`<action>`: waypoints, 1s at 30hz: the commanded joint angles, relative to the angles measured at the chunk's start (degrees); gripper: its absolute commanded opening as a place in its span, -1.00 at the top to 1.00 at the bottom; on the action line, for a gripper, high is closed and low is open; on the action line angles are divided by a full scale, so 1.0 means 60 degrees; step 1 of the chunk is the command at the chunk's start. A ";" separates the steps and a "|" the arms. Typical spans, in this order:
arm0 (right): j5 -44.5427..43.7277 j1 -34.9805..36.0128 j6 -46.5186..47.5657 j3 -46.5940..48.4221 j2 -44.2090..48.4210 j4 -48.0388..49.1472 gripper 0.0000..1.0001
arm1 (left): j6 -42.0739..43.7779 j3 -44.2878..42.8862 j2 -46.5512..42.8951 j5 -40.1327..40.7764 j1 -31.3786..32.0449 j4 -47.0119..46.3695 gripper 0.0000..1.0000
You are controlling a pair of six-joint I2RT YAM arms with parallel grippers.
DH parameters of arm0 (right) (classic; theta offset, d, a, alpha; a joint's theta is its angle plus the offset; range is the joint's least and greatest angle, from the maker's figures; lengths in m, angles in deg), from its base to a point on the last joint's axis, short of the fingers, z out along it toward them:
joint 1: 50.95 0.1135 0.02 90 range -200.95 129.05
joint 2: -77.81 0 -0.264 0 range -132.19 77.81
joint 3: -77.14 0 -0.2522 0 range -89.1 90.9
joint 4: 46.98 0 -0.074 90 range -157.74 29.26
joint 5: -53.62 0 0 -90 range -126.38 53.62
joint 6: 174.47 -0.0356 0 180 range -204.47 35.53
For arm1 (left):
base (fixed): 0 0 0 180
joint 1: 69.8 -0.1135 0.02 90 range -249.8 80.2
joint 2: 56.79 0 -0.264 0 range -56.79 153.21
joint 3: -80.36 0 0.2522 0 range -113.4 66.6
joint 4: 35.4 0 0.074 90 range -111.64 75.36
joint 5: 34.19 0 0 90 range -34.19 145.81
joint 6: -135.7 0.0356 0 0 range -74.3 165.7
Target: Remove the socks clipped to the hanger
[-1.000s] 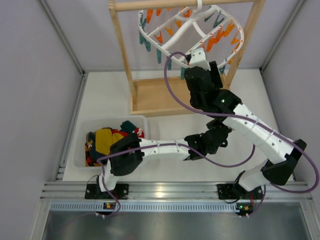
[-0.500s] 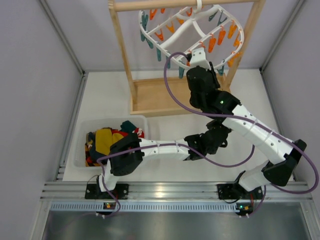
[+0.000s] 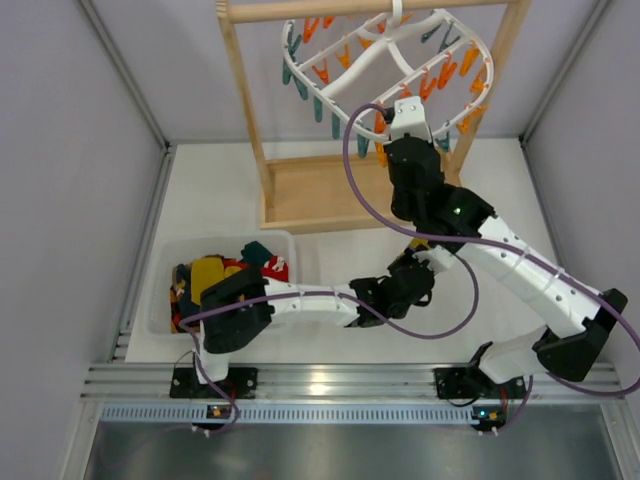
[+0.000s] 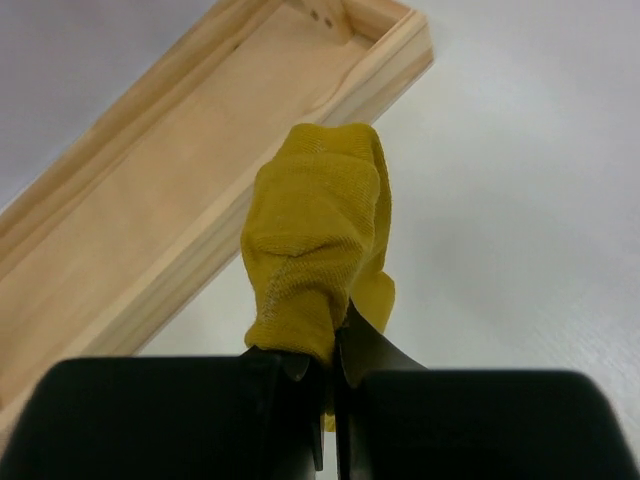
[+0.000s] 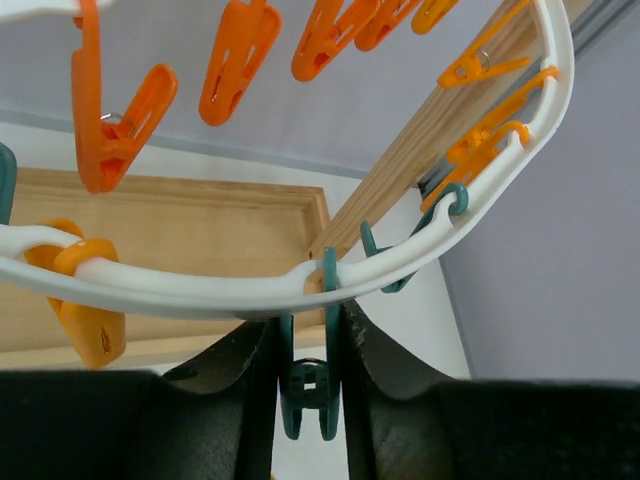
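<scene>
A mustard yellow sock [image 4: 315, 240] hangs limp from my left gripper [image 4: 328, 365], which is shut on its near end above the white table beside the wooden stand base [image 4: 150, 200]. In the top view that gripper's tip is hidden under the right forearm. My right gripper [image 5: 308, 340] reaches up to the near rim of the white hanger [image 5: 200, 290]. Its jaws are pressed on a teal clip peg [image 5: 310, 395] dangling from the rim. Seen from above, the right gripper [image 3: 400, 105] sits under the hanger [image 3: 360, 62]. More socks lie in the bin [image 3: 160, 270].
Orange pegs [image 5: 120, 125] and teal pegs [image 5: 400, 270] dangle all round the hanger rim. The light wooden stand's post [image 3: 243, 110] and base [image 3: 310, 190] stand at the back. The translucent bin sits front left. Grey walls close both sides.
The right jaws have closed on the teal peg and that arm has shifted slightly right, tilting the hanger. The left arm has drawn a little toward the near left with the sock.
</scene>
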 commanded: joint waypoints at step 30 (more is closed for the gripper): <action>0.4149 -0.0277 -0.3233 -0.4886 0.5556 0.0635 -0.79 | -0.8983 0.6071 -1.1194 -0.0303 -0.5172 0.9817 1.00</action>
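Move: The left hand already holds the loose yellow sock, and the bin's middle lies about 46 cm to its left, 4 cm back and 13 cm below; the red sock in the bin is 35 cm left and 4 cm back, the wooden tray 20 cm left and 19 cm ahead. The right hand still pinches the teal clip on the rim, with the rim about 3 cm above and an orange clip about 8 cm left, 1 cm back; the bin is roughly 46 cm left, 12 cm back and 35 cm below. With its fingers kept shut on the yellow sock, the left hand sweeps about 40 cm to the left towards the bin in an arc, rising some 10 cm and then sinking about 6 of them over it, while the wrist swings some 45 degrees counter-clockwise, its left side dropping and the fingers tipping down. Meanwhile the right fingers open wide and let go of the teal clip, and that hand backs away about 9 cm from the hanger, sinking some 5 cm and drifting a little right as its left side rolls up some 25 degrees. ##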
